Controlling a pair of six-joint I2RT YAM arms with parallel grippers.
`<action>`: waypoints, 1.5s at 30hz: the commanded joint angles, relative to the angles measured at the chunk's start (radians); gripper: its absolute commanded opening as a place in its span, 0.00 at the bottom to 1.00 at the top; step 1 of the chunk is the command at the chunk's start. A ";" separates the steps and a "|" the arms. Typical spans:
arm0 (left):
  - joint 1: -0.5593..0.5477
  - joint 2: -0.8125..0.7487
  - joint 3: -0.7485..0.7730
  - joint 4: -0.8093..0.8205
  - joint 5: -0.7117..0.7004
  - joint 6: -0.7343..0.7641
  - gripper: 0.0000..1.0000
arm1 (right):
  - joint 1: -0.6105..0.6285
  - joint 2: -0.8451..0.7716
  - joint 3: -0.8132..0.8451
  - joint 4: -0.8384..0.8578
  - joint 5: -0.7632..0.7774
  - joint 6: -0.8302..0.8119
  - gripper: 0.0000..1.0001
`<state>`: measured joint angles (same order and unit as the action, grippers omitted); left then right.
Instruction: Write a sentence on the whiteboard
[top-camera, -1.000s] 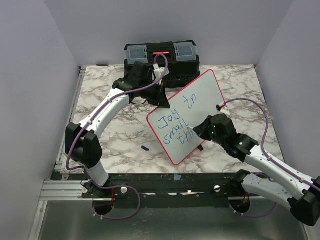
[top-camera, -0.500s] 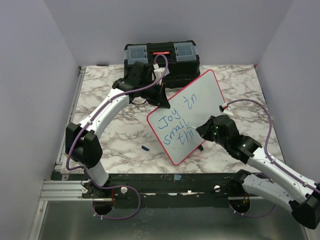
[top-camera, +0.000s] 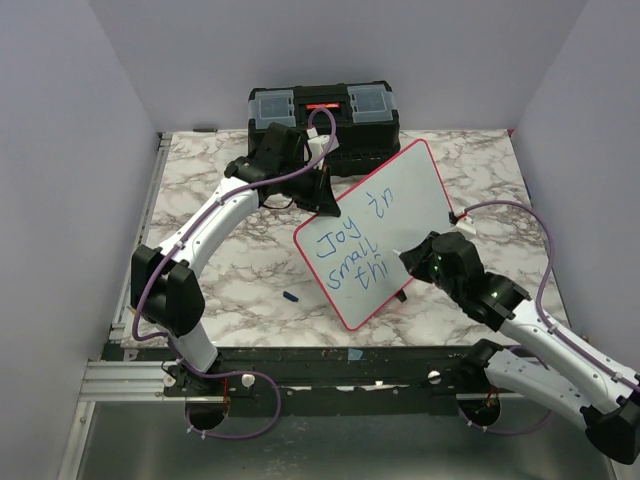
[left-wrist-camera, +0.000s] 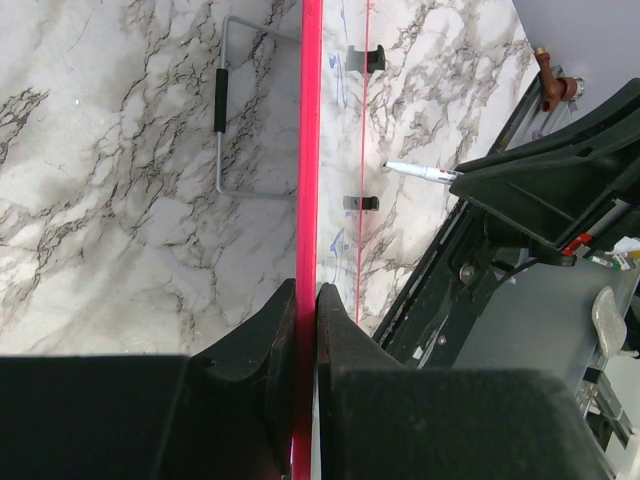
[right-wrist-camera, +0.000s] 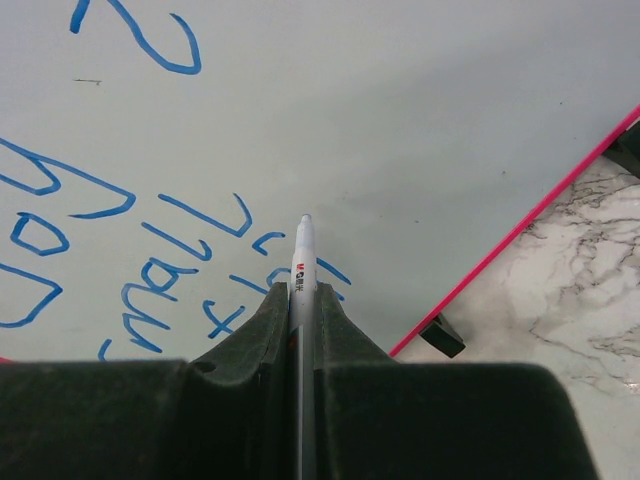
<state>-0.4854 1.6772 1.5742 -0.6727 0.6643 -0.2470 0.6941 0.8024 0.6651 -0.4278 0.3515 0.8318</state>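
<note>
The whiteboard (top-camera: 400, 195), white with a red-pink rim, stands tilted on the marble table and carries blue writing "Joy in small thi". My left gripper (top-camera: 322, 192) is shut on its upper left rim (left-wrist-camera: 308, 180), seen edge-on in the left wrist view. My right gripper (top-camera: 408, 258) is shut on a white marker (right-wrist-camera: 303, 262), whose tip is just off the board (right-wrist-camera: 420, 120) near the end of the blue letters. The marker also shows in the left wrist view (left-wrist-camera: 420, 172).
A black toolbox (top-camera: 322, 112) stands at the table's back edge behind the left arm. A small blue marker cap (top-camera: 290, 297) lies on the table in front of the board. A wire stand (left-wrist-camera: 222, 120) props the board from behind.
My right gripper has shifted right along the third line, and more blue strokes show after "th". The left arm and the board have not moved.
</note>
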 joint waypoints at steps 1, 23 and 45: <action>-0.004 -0.019 0.002 0.001 -0.037 0.057 0.00 | -0.002 0.019 -0.005 -0.015 0.031 0.020 0.01; -0.005 -0.014 0.002 0.001 -0.037 0.057 0.00 | -0.003 0.110 -0.041 0.055 -0.036 0.008 0.01; -0.005 -0.010 0.006 0.001 -0.036 0.056 0.00 | -0.001 0.053 -0.126 -0.007 -0.054 0.038 0.01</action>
<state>-0.4843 1.6772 1.5742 -0.6743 0.6636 -0.2455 0.6941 0.8474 0.5697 -0.4053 0.3264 0.8486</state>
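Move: The right hand holds the blue marker clear of the board. The blank spot just past "thi" lies about 6 cm ahead of that hand, 3 cm left and 5 cm lower. The letters "thi" are roughly 4 cm ahead, 8 cm left and 8 cm below the hand; "small" is about 5 cm ahead, 13 cm left and 6 cm down. From the left hand, clamped on the board's edge, the blank spot lies some 14 cm right, 2 cm back and 12 cm below. Downward first, about 2.5 cm with a slight drift left and forward, the right hand brings the marker tip onto the whiteboard just past the "i". After nearly pausing, it draws the tip down, back and a little right along the board for another 3 cm or so, the grip kept and the wrist tipping slightly down. The left hand keeps its hold on the board's edge. ##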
